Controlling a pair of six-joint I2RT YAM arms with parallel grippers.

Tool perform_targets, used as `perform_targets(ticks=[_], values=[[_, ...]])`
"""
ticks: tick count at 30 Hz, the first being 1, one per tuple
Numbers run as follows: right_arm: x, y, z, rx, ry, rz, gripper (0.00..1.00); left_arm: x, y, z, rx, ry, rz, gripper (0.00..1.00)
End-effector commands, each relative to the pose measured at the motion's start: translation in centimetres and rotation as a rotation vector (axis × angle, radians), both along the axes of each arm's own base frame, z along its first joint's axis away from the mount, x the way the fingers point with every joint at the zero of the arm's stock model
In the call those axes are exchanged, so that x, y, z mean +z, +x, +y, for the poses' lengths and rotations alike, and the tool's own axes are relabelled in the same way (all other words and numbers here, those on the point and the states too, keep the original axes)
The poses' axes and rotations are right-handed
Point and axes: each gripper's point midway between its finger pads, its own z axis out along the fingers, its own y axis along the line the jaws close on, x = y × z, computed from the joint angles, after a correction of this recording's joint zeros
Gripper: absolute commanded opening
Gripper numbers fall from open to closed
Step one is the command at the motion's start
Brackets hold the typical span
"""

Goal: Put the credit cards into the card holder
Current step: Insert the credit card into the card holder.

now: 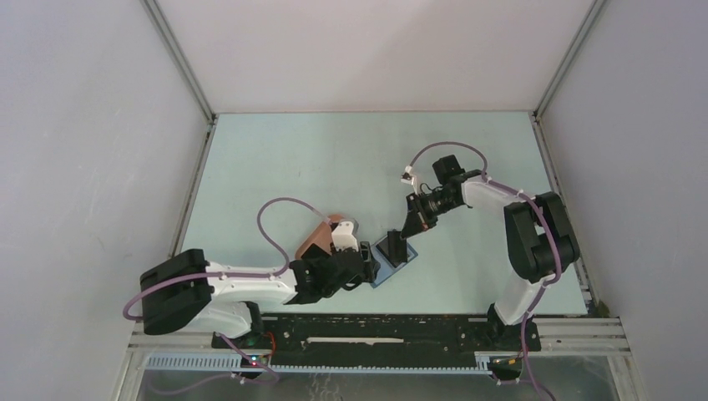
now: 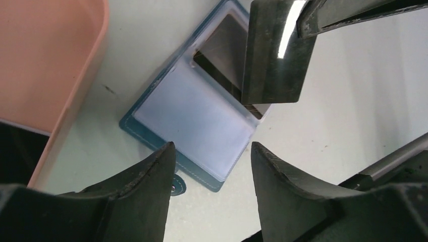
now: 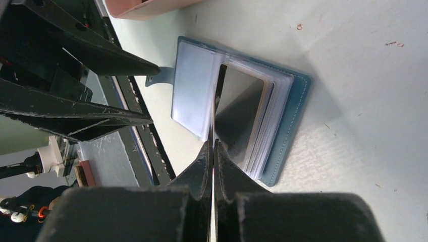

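The card holder (image 2: 192,116) lies open on the table, a blue wallet with clear sleeves over a dark page. My right gripper (image 3: 213,143) is shut on a black credit card (image 2: 275,55), held on edge above it. The card's lower edge hangs in the air above the holder. In the right wrist view the card holder (image 3: 282,126) fans its sleeves beside the card's edge. My left gripper (image 2: 211,148) stands open over the holder's near edge by the small tab, with nothing between its fingers. From above, the black card (image 1: 397,244) stands over the card holder (image 1: 386,274).
A pink tray (image 2: 50,60) lies just left of the holder; it shows as the pink tray (image 1: 321,238) behind the left gripper (image 1: 371,259). The two grippers are close together over the holder. The black base rail runs along the near table edge.
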Motion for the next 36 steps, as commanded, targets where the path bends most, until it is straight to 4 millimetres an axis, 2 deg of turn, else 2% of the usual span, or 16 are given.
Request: perform_targets(ticks=[1,7,10,13,20,29,36], values=[[0.0,0.4,0.5,0.017,-0.029,-0.009,0.00,-0.1,0.2,0.1,0.031,0.016,0.008,0.63],[-0.8,0.0,0.7,0.031,-0.046,0.029,0.00,-1.8,0.0,0.2,0.037,0.079,0.051,0.61],[-1.1,-0.2,0.6,0.036,-0.052,0.049,0.00,-2.7,0.0,0.4,0.049,0.113,0.070,0.52],[-1.3,-0.3,0.6,0.040,-0.058,0.060,0.00,-4.0,-0.3,1.2,0.055,0.177,0.094,0.48],[-1.4,-0.3,0.4,0.039,-0.077,0.063,0.00,-5.1,-0.1,1.5,0.055,0.217,0.117,0.41],[0.9,0.9,-0.4,0.000,-0.073,-0.053,0.00,-6.6,-0.1,2.2,0.050,0.279,0.145,0.37],[0.1,1.2,-0.9,-0.010,-0.105,-0.054,0.00,-7.5,-0.2,2.0,0.030,0.310,0.166,0.35]])
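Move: The card holder lies open on the table. Its left edge, with the tab, is nearly under the left gripper, about 1 cm to the left and 5 cm below, and its middle is 3 cm ahead and 5 cm to the right. The tray's middle is some 6 cm ahead and 10 cm left. From the right gripper, which already holds a dark card, the holder's middle lies about 6 cm back, 4 cm left and 7 cm below, and the left gripper about 8 cm back and 9 cm left. Bring the left gripper down about 4 cm onto the card holder's tabbed left edge, closing its fingers partway, then ease it forward and right about 2 cm to push along that edge. With the right, keep the card pinched, dip it 2 cm towards the holder with a little drift back, then raise it almost as much again, coming forward over the pages. ##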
